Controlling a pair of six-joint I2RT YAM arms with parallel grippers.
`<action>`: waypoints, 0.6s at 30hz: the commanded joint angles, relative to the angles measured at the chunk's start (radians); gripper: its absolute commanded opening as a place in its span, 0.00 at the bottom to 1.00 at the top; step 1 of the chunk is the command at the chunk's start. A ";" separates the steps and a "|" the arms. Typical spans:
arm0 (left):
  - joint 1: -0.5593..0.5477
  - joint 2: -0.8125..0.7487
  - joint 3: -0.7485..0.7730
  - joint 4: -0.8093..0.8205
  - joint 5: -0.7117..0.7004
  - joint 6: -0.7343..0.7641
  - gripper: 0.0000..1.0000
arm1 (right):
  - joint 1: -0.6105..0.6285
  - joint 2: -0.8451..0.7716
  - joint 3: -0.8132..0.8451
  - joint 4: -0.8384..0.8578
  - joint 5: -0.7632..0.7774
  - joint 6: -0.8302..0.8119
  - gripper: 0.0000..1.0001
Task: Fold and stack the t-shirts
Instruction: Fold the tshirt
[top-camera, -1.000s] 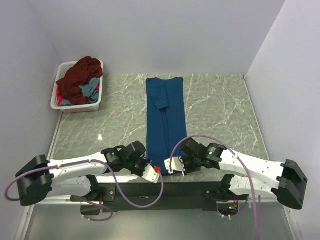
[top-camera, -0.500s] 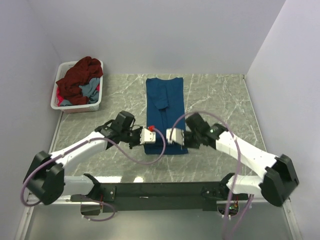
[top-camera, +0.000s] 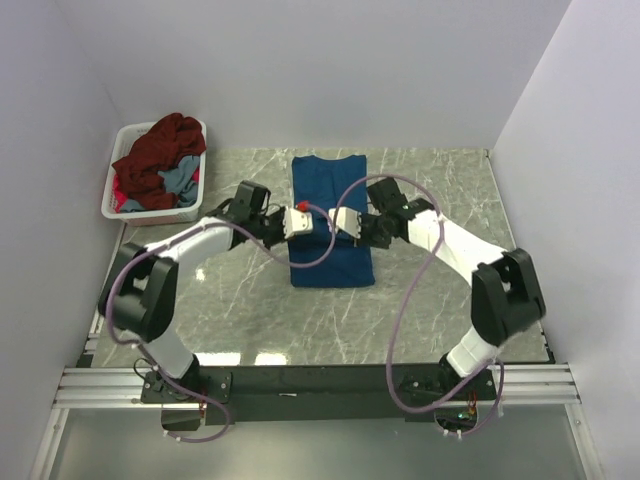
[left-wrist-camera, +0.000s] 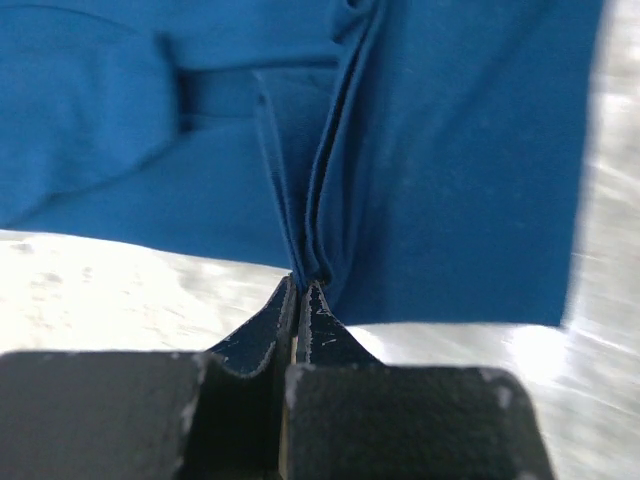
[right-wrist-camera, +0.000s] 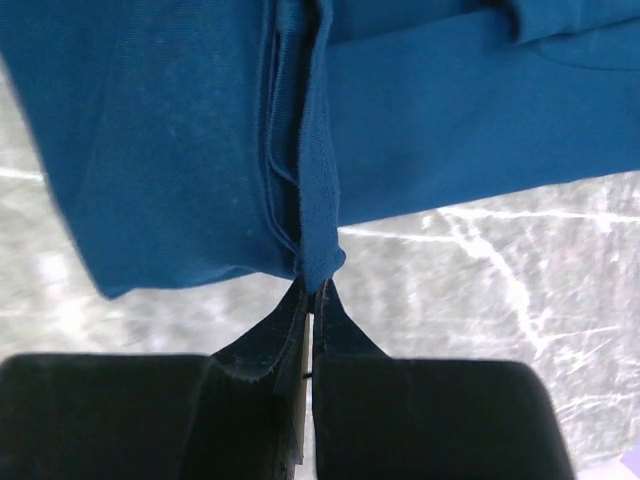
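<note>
A deep blue t-shirt (top-camera: 330, 262) lies in the middle of the marble table, folded into a narrow strip and doubled over on itself. My left gripper (top-camera: 300, 222) is shut on the left corner of its lifted hem, and my right gripper (top-camera: 343, 222) is shut on the right corner. In the left wrist view the blue cloth (left-wrist-camera: 450, 150) runs straight into the pinched tips of the gripper (left-wrist-camera: 300, 285). The right wrist view shows the cloth (right-wrist-camera: 170, 150) bunched in the gripper (right-wrist-camera: 313, 285). A dark maroon t-shirt (top-camera: 160, 150) and a grey-blue one (top-camera: 178, 182) lie heaped in the basket.
The white plastic basket (top-camera: 150, 214) stands at the table's far left corner against the wall. Grey marble table (top-camera: 431, 186) stretches to the right of the shirt. Both arms reach out over the table's middle, cables looping above them. Walls close in on three sides.
Both grippers have carried the shirt's near hem from the table's near edge toward the far side. The long blue strip has become a shorter, doubled one.
</note>
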 joint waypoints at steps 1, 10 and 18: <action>0.024 0.073 0.114 0.059 0.037 0.040 0.01 | -0.036 0.077 0.126 0.028 -0.013 -0.038 0.00; 0.050 0.243 0.259 0.113 -0.026 -0.009 0.37 | -0.067 0.242 0.244 0.072 0.065 -0.008 0.47; 0.085 0.098 0.157 0.132 -0.032 -0.120 0.61 | -0.117 0.116 0.242 -0.007 0.024 0.077 0.60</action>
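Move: My two hands hold the carried hem by its corners, about 7 cm above the table. The spot where it will lie, on the upper body of the shirt, is some 9 cm straight ahead of each hand and 7 cm down. The collar edge's middle is roughly 24 cm ahead, 10 cm right of my left hand and 10 cm left of my right; the near fold's middle is about 9 cm back, likewise between them. I carry the hem forward with both hands about 8 cm towards the collar, nearly level with a slight dip, slowing as I get there. On the way I open both grippers well and let go of the corners over the shirt, then ease my hands a little apart and back up, my right turning some 10 degrees clockwise. ##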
